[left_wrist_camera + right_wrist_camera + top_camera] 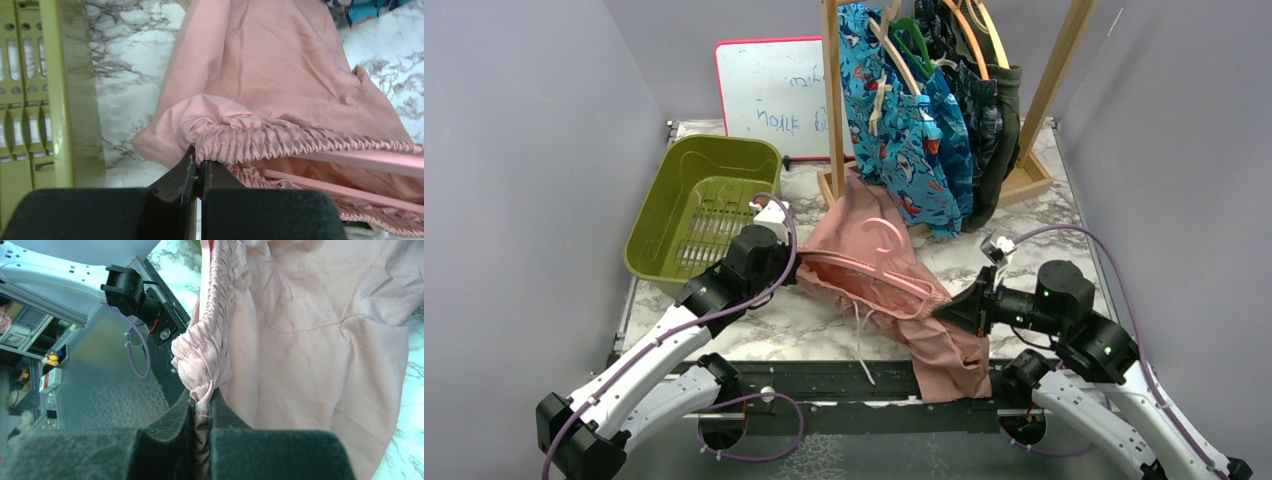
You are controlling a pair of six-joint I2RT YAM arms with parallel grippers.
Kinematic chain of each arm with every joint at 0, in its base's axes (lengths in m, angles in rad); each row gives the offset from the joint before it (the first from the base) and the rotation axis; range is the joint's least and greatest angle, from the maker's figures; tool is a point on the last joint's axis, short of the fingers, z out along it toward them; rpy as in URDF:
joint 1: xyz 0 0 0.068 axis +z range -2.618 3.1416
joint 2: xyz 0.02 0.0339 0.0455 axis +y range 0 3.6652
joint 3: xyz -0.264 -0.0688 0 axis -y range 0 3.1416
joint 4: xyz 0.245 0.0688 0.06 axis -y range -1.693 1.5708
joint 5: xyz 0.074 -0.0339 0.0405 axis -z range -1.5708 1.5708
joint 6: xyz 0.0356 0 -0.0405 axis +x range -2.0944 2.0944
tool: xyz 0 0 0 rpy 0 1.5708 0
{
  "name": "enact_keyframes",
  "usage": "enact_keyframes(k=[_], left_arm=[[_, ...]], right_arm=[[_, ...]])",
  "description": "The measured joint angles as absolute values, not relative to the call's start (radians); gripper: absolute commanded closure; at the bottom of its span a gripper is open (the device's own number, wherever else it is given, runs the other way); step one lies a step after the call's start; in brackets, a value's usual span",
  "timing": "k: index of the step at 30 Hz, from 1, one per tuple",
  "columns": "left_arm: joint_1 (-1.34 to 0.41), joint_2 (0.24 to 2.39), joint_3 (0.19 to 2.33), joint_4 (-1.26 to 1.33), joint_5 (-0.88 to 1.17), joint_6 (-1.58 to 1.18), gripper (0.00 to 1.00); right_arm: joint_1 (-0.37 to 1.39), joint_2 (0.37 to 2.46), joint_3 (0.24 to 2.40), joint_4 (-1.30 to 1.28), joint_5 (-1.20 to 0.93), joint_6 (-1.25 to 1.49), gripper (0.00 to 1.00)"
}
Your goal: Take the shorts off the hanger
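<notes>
The dusty pink shorts [874, 285] lie crumpled on the marble table, with a pink hanger [884, 235] still threaded through their waistband. My left gripper [796, 262] is at the waistband's left end. In the left wrist view it [201, 162] is shut, its tips pinching the lower edge of the gathered elastic [280, 137], and the hanger bar [370, 159] runs off to the right. My right gripper [939, 312] is shut on the waistband's other end, with bunched pink cloth [200, 375] squeezed between its jaws [202, 399].
An olive green basket [652, 205] sits just left of the left arm. A wooden rack [832, 100] at the back holds blue cartoon-print shorts [899, 140] and darker shorts [984, 120] on hangers. A whiteboard [769, 95] leans behind. One pink leg [949, 370] hangs over the table's front edge.
</notes>
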State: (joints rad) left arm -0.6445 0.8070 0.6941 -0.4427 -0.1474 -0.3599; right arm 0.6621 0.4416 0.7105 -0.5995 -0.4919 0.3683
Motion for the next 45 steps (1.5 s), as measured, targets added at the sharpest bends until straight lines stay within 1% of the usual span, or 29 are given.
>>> enact_keyframes(k=[5, 10, 18, 26, 29, 30, 31, 33, 38, 41, 42, 45], left_arm=[[-0.640, 0.883, 0.770, -0.451, -0.215, -0.366, 1.00], [-0.579, 0.970, 0.820, -0.440, -0.203, -0.365, 1.00], [-0.476, 0.990, 0.845, -0.424, -0.051, -0.356, 1.00], [-0.459, 1.000, 0.802, -0.398, 0.093, -0.393, 1.00], [-0.456, 0.985, 0.765, -0.389, 0.147, -0.410, 1.00], [-0.455, 0.977, 0.749, -0.384, 0.164, -0.411, 0.98], [-0.452, 0.968, 0.733, -0.381, 0.180, -0.412, 0.92], [-0.446, 0.955, 0.701, -0.372, 0.215, -0.414, 0.74], [-0.432, 0.910, 0.629, -0.366, 0.262, -0.423, 0.50], [-0.424, 0.846, 0.601, -0.374, 0.258, -0.434, 0.44], [-0.422, 0.818, 0.596, -0.381, 0.258, -0.439, 0.40], [-0.419, 0.740, 0.596, -0.386, 0.259, -0.453, 0.37]], right_arm=[[0.662, 0.404, 0.763, -0.665, -0.456, 0.390, 0.99], [0.662, 0.364, 0.805, -0.722, -0.428, 0.392, 0.99], [0.662, 0.258, 0.807, -0.765, -0.389, 0.394, 0.99], [0.662, 0.141, 0.764, -0.738, -0.338, 0.442, 0.99], [0.662, 0.140, 0.748, -0.719, -0.311, 0.467, 0.99], [0.662, 0.146, 0.743, -0.714, -0.302, 0.475, 0.99], [0.662, 0.154, 0.738, -0.706, -0.294, 0.482, 0.99], [0.662, 0.181, 0.727, -0.686, -0.286, 0.494, 0.99], [0.664, 0.294, 0.697, -0.606, -0.285, 0.505, 0.99], [0.664, 0.381, 0.694, -0.561, -0.281, 0.496, 0.99], [0.664, 0.407, 0.694, -0.551, -0.277, 0.488, 0.99], [0.664, 0.477, 0.694, -0.530, -0.253, 0.463, 0.99]])
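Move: My left hand pinches the left end of the pink shorts' waistband, my right hand its right end. The pink hanger's middle is about 13 cm to the right of my left hand, level ahead, and from my right hand some 8 cm ahead and 10 cm left. From my left hand the green basket sits about 12 cm ahead, 19 cm left and 10 cm below; the rack's near foot lies about 11 cm ahead, 8 cm right and 12 cm below. Still gripping the waistband, my left hand carries its end forward about 5 cm, then draws it back and down past the hanger's left end, tipping down and rolling left side low, before opening and rising clear. My right hand keeps its pinch, pulling right, up and back about 5 cm, then swings forward some 7 cm and down, turning slightly clockwise. ##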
